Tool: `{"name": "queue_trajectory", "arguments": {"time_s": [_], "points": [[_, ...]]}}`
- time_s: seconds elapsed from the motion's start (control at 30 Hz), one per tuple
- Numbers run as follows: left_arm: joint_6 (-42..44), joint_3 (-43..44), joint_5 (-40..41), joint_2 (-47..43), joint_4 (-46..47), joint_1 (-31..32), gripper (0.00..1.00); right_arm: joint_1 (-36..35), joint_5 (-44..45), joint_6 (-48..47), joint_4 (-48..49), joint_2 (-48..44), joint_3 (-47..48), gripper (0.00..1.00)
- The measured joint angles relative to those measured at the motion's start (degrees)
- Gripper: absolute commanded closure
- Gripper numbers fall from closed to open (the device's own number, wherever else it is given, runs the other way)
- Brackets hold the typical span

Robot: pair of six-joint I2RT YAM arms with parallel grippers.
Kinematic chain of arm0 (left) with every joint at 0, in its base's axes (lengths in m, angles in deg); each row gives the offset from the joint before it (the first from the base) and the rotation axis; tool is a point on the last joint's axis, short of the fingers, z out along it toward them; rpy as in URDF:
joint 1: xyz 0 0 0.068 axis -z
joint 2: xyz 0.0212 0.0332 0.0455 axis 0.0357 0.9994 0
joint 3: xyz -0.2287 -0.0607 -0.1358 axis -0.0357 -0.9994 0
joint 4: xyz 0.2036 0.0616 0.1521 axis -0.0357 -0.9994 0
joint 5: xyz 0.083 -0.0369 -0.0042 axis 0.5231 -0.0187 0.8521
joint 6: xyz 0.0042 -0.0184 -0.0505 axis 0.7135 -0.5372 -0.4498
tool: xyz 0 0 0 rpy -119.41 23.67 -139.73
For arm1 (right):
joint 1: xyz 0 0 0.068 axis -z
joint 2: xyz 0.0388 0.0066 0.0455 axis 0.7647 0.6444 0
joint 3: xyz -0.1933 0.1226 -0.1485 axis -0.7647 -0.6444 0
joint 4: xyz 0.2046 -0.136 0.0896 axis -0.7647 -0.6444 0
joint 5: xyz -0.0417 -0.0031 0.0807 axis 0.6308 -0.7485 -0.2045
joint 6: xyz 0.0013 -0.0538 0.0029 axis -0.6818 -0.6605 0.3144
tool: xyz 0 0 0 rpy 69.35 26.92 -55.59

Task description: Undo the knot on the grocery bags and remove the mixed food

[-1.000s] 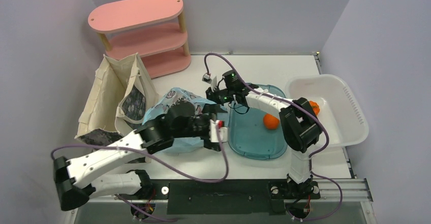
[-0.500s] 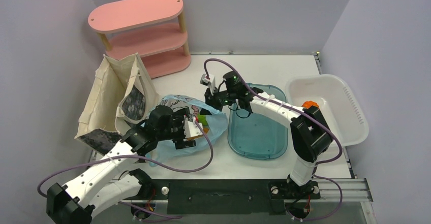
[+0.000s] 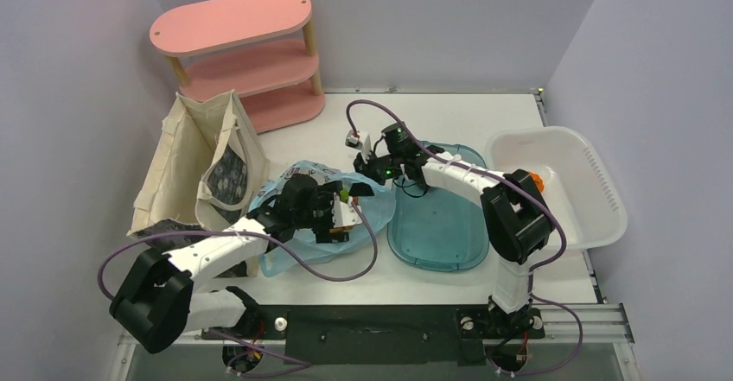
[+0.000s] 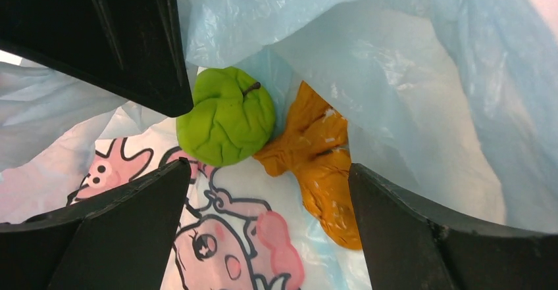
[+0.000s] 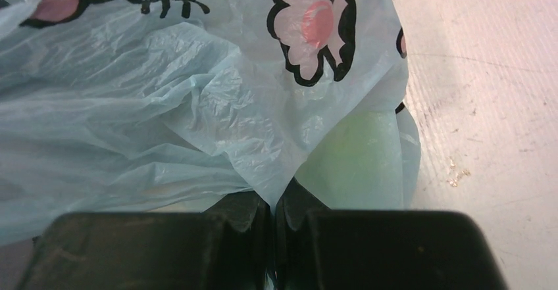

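The light blue grocery bag (image 3: 298,247) lies open between the tote and the teal tub. My left gripper (image 3: 343,214) is open with its fingers (image 4: 112,231) inside the bag's mouth, just above a green fruit (image 4: 227,125) and a crumpled orange item (image 4: 322,165) that touch each other on the bag (image 4: 408,73). My right gripper (image 3: 366,184) is shut on a fold of the bag (image 5: 217,119) at its right rim. A pale green shape (image 5: 358,162) shows through the plastic. I cannot make out the snack packet.
A teal tub (image 3: 436,225) stands right of the bag. A white basin (image 3: 575,182) at far right holds an orange object (image 3: 536,178). The beige tote (image 3: 194,161) stands at left, a pink shelf (image 3: 242,48) behind it.
My left gripper has moved left from the tub's edge into the bag's mouth. The orange fruit seen in the teal tub a second ago is now out of view. The right gripper still holds the bag.
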Motion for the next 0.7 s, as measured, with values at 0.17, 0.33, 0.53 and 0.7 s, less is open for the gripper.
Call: {"name": "queue_trajectory", "arguments": {"time_s": [0.17, 0.33, 0.53, 0.7], "points": [[2.08, 0.48, -1.29, 5.97, 5.18, -0.17, 0.11, 1.27, 0.00, -0.46, -1.62, 1.18, 1.36, 1.00], [3.76, 3.93, -2.47, 11.15, 6.82, -0.44, 0.13, 1.64, 2.54, 0.00, -2.84, 3.76, 3.96, 1.00], [5.29, 5.81, -3.74, 12.13, 6.62, -1.20, 0.13, 1.62, 10.88, 1.44, -4.94, 4.39, 4.48, 1.00], [6.36, 4.76, -4.57, 8.33, 3.69, -2.08, 0.13, 0.83, 19.02, 2.36, -5.92, 4.39, 4.79, 1.00]]}}
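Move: Down in the open bag, the green pepper lies about 5 cm ahead of the left hand, 2 cm to its right and 5 cm below. The orange food piece is level with that hand, some 4 cm right and 6 cm down. From the right hand, which already pinches the bag's rim, the pepper is roughly 5 cm back, 2 cm left and 8 cm below; the teal box's middle is some 9 cm back, 19 cm right and 11 cm lower. Right hand draws the pinched rim 5 cm forward and down; open left hand eases 3 cm forward-right. ##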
